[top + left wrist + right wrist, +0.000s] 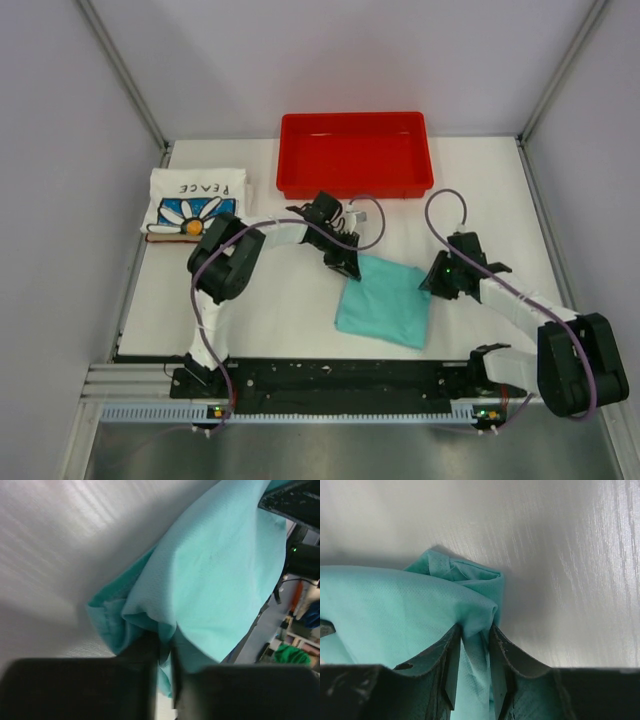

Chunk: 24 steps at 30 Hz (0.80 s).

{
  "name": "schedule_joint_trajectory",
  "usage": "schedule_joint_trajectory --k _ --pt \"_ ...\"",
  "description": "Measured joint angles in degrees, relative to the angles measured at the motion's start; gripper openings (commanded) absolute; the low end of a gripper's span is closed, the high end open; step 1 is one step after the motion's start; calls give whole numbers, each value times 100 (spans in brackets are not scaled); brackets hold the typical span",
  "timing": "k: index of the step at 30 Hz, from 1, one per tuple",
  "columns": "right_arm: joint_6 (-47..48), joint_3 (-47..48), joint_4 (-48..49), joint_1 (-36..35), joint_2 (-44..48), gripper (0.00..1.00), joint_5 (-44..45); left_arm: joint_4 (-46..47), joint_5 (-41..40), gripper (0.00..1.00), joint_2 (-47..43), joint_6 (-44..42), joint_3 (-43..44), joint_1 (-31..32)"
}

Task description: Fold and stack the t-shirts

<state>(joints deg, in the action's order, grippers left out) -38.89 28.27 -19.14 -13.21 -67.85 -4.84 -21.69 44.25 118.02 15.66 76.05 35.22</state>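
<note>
The teal-green t-shirt (385, 302) lies partly folded on the table in the middle right. My left gripper (344, 264) is at its far left corner, and in the left wrist view that gripper (166, 647) is shut on a bunched edge of the teal cloth (215, 580). At the shirt's far right corner, my right gripper (436, 281) is slightly open. Its jaws (475, 631) sit loosely around a fold of the teal cloth (395, 610). The white t-shirt (196, 204) with the daisy print and "PEACE" lettering lies folded at the far left.
A red plastic tray (355, 180) stands at the back centre, just beyond my left gripper. Grey walls close in the table on the left, right and back. The arm bases and a black rail (340, 378) run along the near edge.
</note>
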Motion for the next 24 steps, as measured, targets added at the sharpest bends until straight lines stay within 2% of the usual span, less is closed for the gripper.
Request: schedule_joint_trajectory --k 4,8,9,13,16,17,19,20,24 --pt "151 118 -79 0 -4 50 61 39 142 0 153 87 4 -129" --pt "483 529 -348 2 4 57 229 -20 179 0 125 -94 -15 -404" --pt "586 654 -407 0 22 68 240 -87 177 0 81 -221 -63 -535" --pt "944 1113 -581 2 144 79 236 -485 -20 0 -334 -820 -348 -1064" --pt "1134 1303 -671 0 243 82 197 -841 -170 0 -697 -1351 -522 -1488" --pt "1202 1333 -706 0 284 88 179 -986 -221 0 -800 -1567 -555 -1657" --pt "1298 1346 -785 0 361 89 175 -1340 -439 0 -1014 -2083 -601 -2011" --pt "1340 1346 -837 0 389 99 175 -1412 -496 0 -1054 -2186 -605 -2151" --pt "1482 1344 -981 0 481 99 203 -1961 -940 0 -1460 -2911 -605 -2791"
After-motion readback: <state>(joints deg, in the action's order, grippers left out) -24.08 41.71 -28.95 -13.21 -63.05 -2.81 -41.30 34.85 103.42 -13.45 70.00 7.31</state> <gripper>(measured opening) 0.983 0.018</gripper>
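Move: The turquoise t-shirt lies folded flat, its far left corner right between the left fingertips and its middle about 7 cm back and 8 cm to the right of them, about 1 cm lower. The stacked peace t-shirt is some 38 cm left and 17 cm ahead of the left hand; the red box is about 29 cm straight ahead. From the right hand, which pinches the far right corner, the shirt's middle is roughly 10 cm left and 4 cm back. The left fingers finish shutting on the far left corner of the turquoise t-shirt, then drag the shirt, kept low by the table, some 21 cm to the left and about 6 cm forward towards the stacked peace t-shirt, speeding up on the way as the wrist turns about 20 degrees. The right hand opens wide and lets go of the far right corner, lifting about 8 cm and going about 4 cm forward, then hovers there clear of the cloth. ##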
